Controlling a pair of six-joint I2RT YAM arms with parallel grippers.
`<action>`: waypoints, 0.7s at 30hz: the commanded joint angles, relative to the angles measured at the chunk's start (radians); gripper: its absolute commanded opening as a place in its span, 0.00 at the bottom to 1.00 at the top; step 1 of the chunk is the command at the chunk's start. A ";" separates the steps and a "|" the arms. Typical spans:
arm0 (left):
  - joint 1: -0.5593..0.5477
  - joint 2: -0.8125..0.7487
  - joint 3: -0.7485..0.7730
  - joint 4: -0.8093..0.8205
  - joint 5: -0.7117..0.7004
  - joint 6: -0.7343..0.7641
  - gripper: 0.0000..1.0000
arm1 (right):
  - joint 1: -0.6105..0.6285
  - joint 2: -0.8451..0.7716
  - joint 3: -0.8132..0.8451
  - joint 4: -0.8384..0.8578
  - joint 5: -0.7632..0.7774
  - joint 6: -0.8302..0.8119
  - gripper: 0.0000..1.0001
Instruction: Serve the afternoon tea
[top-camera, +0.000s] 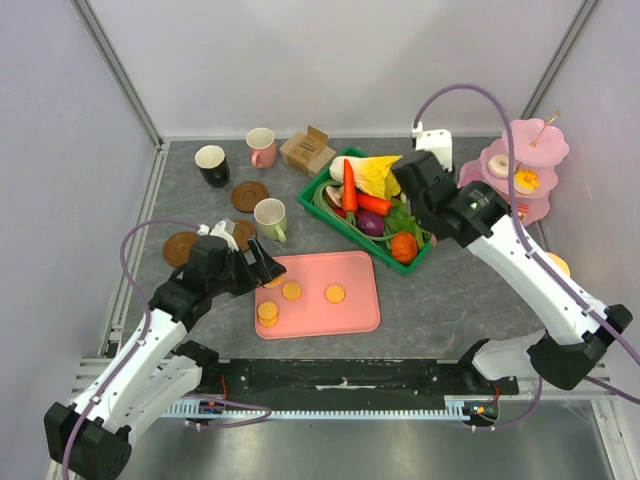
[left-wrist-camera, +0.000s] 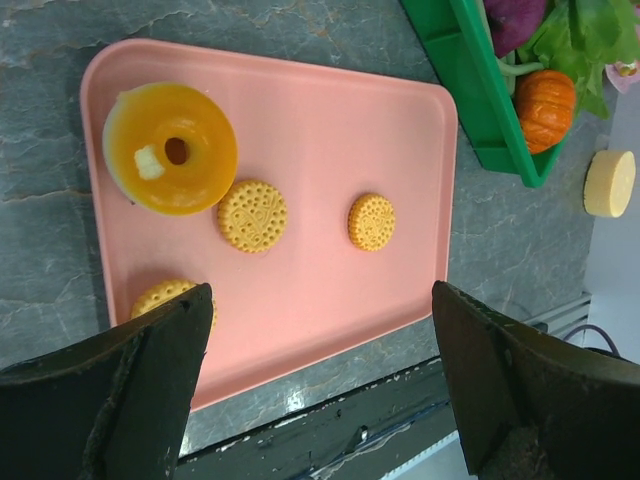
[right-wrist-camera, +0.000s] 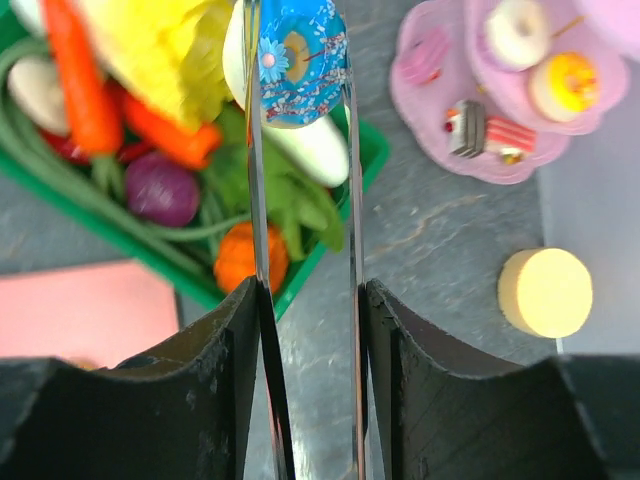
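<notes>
My right gripper (right-wrist-camera: 298, 45) is shut on a blue iced donut (right-wrist-camera: 295, 70), pinched between its thin metal fingers above the green basket (right-wrist-camera: 345, 185). In the top view this gripper (top-camera: 397, 182) hangs over the basket's right half. My left gripper (left-wrist-camera: 320, 300) is open and empty above the back left corner of the pink tray (left-wrist-camera: 310, 110). On the tray lie an orange iced donut (left-wrist-camera: 170, 148) and four round biscuits (left-wrist-camera: 252, 215), one partly hidden behind my left finger. Black (top-camera: 212, 165), pink (top-camera: 262, 147) and pale-green (top-camera: 270, 219) mugs stand at the back left with brown coasters (top-camera: 250, 195).
The green basket (top-camera: 322, 198) holds toy vegetables: carrot, cabbage, pumpkin. A pink tiered stand (top-camera: 500, 165) at the back right carries donuts and a cake slice (right-wrist-camera: 490, 135). A yellow disc (right-wrist-camera: 545, 292) lies on the table near it. A cardboard box (top-camera: 307, 151) sits behind the basket.
</notes>
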 joint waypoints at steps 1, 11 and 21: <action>-0.003 0.033 -0.012 0.113 0.050 -0.005 0.96 | -0.122 0.075 0.104 0.099 0.103 -0.072 0.49; -0.001 0.107 -0.025 0.204 0.064 0.004 0.96 | -0.363 0.505 0.458 0.152 0.191 -0.149 0.48; -0.003 0.166 -0.035 0.237 0.073 0.011 0.96 | -0.478 0.754 0.623 0.258 0.416 -0.273 0.48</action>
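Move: The pink tiered stand is some 27 cm to the right hand's right and 13 cm ahead, its middle about 16 cm lower; the tongs already grip the blue donut. The vegetable basket lies about 10 cm left and 7 ahead, the yellow round about 32 right and 8 back, both some 27 cm below. From the left hand the stand is about 63 cm right, 22 ahead, roughly at its height. Right carries the tonged blue donut 20 cm forward, 12 right towards the stand, turning clockwise; left edges forward-right. ##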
